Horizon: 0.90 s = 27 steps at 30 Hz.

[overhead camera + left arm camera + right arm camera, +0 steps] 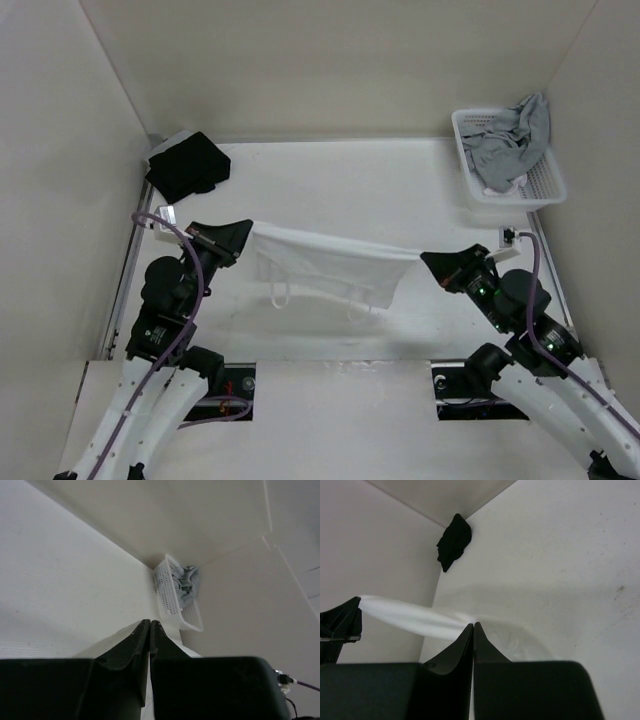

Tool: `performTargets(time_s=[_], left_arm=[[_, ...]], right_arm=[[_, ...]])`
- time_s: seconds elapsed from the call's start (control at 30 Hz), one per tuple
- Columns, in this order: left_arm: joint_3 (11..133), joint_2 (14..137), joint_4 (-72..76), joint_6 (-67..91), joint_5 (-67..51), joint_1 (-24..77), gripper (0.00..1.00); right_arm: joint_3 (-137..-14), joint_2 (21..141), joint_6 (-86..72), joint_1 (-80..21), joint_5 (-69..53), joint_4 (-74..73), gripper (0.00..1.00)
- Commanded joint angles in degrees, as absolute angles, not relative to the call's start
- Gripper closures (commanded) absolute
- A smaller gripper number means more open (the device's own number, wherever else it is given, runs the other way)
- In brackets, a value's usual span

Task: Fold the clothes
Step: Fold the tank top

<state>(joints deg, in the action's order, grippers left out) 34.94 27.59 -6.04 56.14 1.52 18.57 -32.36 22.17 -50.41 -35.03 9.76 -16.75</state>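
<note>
The clothes, a white camisole (325, 265), hang stretched in the air between my two grippers, well above the table. Their upper edge is pulled taut, and the narrow straps (280, 296) dangle below. My left gripper (246, 233) is shut on the left corner. My right gripper (424, 259) is shut on the right corner. In the right wrist view the white fabric (410, 617) runs from my shut right gripper (473, 625) across to the left gripper (354, 611). In the left wrist view the left gripper (150, 622) shows its jaws pressed together, with the pinched cloth hidden behind them.
A black garment (188, 165) lies in the back left corner, also seen as the black garment (454, 542) in the right wrist view. A white basket (548, 190) at the back right holds a grey garment (512, 140). Walls enclose the table on three sides.
</note>
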Motion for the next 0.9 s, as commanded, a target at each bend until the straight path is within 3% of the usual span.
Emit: performTargets(time_s=[0.0,0.2,0.4,0.57,0.67,0.87], left_arm=[[38.1,27.4,-21.6,54.7,2.5,21.2,0.99],[32.8,33.6,-17.3,55.2,4.4,20.8,0.98],[31.5,58.4,5.8,55.3,2.9,14.6,0.98],[40.3,74.0,14.4,56.0,3.3,14.5,0.98],[42.3,76.1,15.3,56.2,2.9,14.7,0.98],[33.4,68.8,15.9,56.2,1.8,15.2,0.98]], right_arm=[[-37.3,22.1,-50.3,-39.7,17.6,-34.7,0.97],[-34.5,34.0,-47.8,-41.3,16.2,-22.9,0.97],[-34.8,57.3,-44.3,-25.0,2.2,0.4,0.97],[-43.6,73.5,-42.5,-18.0,-3.6,6.2,0.97],[-45.2,76.2,-42.0,-16.1,-5.1,7.0,0.97],[-35.8,68.0,-41.9,-16.1,-4.7,7.2,0.97]])
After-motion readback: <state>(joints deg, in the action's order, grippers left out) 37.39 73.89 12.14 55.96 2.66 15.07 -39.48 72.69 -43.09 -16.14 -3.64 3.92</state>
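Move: The tank top hangs stretched between the two hands, its middle about 13 cm in from each and some 10 cm below. It is going to the bare table between them: about 9 cm ahead of the left hand, 13 cm to its right and 29 cm down; 13 cm ahead of the right, 13 cm to its left and 25 cm down. The black cloth lies some 31 cm ahead of the left hand and 15 cm left. From the right hand the basket is 36 cm ahead, 20 cm right. The tank top is swung out and down by its two upper corners, which both hands keep pinched. After a small pull back they sweep forward about 15 cm while sinking, the left some 20 cm and the right about 15 cm. They then rise again by 3 to 5 cm as the forward travel runs out. The fingers tip down, by about 25 degrees in all. ##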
